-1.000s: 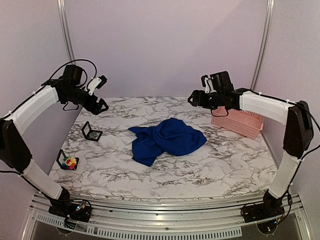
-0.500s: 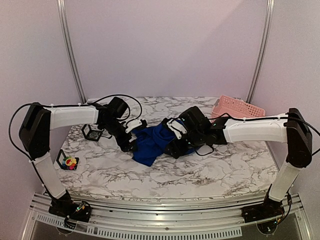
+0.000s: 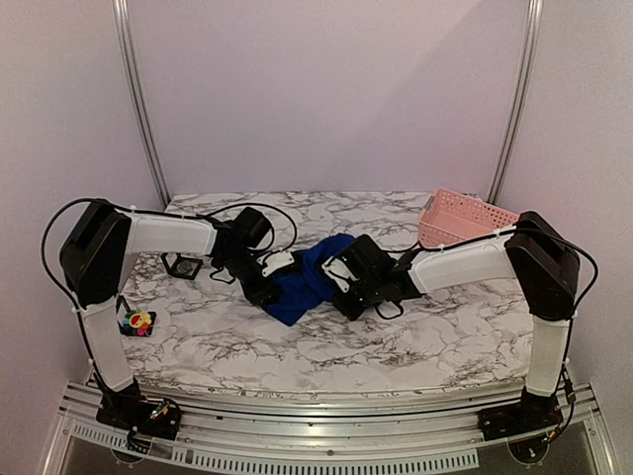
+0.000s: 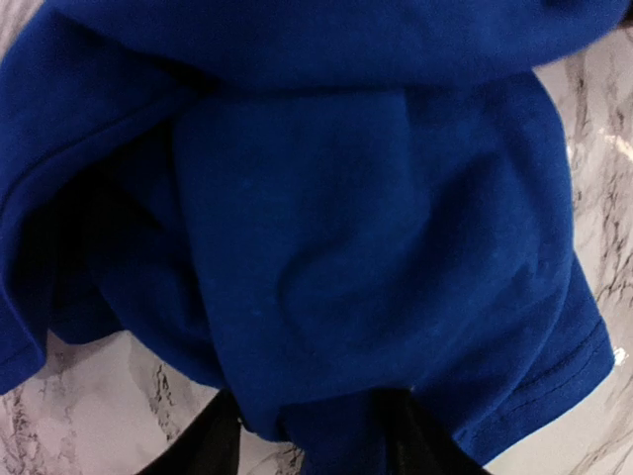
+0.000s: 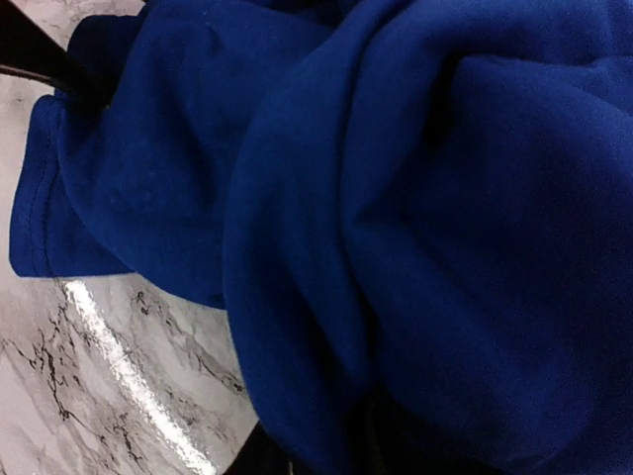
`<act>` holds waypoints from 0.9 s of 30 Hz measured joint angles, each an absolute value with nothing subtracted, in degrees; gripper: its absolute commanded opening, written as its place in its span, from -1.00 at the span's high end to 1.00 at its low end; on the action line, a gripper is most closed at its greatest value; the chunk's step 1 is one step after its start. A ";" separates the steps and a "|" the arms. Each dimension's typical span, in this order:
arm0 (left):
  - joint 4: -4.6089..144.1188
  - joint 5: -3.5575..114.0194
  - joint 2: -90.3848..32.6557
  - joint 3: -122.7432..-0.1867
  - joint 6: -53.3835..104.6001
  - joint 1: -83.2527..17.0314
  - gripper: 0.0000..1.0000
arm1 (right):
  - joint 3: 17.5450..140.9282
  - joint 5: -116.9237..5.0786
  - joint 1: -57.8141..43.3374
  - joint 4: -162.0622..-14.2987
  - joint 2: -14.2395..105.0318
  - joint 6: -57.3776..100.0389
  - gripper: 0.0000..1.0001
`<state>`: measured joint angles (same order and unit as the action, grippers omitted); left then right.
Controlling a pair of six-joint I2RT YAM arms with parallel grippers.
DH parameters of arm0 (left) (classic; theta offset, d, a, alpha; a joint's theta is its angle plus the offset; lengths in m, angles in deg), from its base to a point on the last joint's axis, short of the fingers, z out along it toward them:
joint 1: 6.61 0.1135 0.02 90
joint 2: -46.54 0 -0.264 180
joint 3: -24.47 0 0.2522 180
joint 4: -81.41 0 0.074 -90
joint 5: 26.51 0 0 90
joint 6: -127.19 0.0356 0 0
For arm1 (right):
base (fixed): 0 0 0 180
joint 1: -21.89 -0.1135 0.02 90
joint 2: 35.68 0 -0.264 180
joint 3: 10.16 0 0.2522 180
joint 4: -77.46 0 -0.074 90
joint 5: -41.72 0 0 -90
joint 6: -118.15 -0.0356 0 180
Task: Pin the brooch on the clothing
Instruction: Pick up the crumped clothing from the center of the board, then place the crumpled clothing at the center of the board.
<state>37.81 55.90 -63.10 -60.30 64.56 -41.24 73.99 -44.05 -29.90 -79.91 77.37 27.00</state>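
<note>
The clothing [image 3: 309, 275] is a crumpled royal-blue heap in the middle of the marble table [image 3: 326, 346]; its print is hidden. My left gripper [image 3: 267, 287] is at the heap's left edge. In the left wrist view its black fingers [image 4: 198, 447] stand apart, with a fold of the clothing [image 4: 326, 247] between them. My right gripper [image 3: 342, 289] presses into the heap's right side. There the clothing [image 5: 415, 218] fills the view and a fold sits pinched at the jaws; both fingers show. The brooch [image 3: 139, 319], a small multicoloured flower, rests far left, away from both grippers.
The brooch sits in a small black open-frame holder [image 3: 127, 319] near the table's left edge. A black frame with a grey disc [image 3: 182, 265] lies behind my left arm. A pink lattice basket [image 3: 467, 218] stands at the back right corner.
Both arms came down from high at the back onto the clothing, one on each side. The heap is pushed together and narrower. Both pairs of jaws have narrowed.
</note>
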 measured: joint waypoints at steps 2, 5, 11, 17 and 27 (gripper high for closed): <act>36.45 56.49 -63.67 -61.65 65.68 -41.27 1.00 | 74.87 -43.88 -29.62 -79.06 77.55 26.69 1.00; 33.22 58.28 -63.96 -65.13 68.06 -40.96 1.00 | 77.97 -44.38 -28.04 -77.73 77.30 25.49 1.00; 27.34 59.26 -60.77 -75.62 69.31 -36.28 1.00 | 84.07 -46.65 -22.45 -72.66 69.15 23.48 1.00; 18.07 59.48 -51.06 -90.61 69.59 -28.19 1.00 | 89.86 -57.30 -18.65 -71.26 53.44 22.69 1.00; 3.32 55.42 -36.46 -102.88 70.16 -25.40 1.00 | 89.80 -70.48 -19.78 -73.38 39.80 17.62 1.00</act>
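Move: The crumpled blue clothing lies between the open fingertips, its middle some 11 cm right of and 5 cm ahead of the left hand, and about 8 cm left of and 10 cm ahead of the right, both hands low at its near side. From the left hand, the empty black stand sits roughly 21 cm left and 8 cm ahead, the colourful brooch about 27 cm left and 7 cm back. The pink basket is some 33 cm right of the right hand and 23 cm farther out. The clothing is pinched low on its left and right sides as both grippers finish closing, then lifted off the board about 40 cm by the two hands together. Both ease forward as they start up and come back; the left hand also draws some 12 cm left, its fingers tilting up towards forward, while the right drifts slightly right and back, its fingers swinging round nearly 50 degrees to point left. ##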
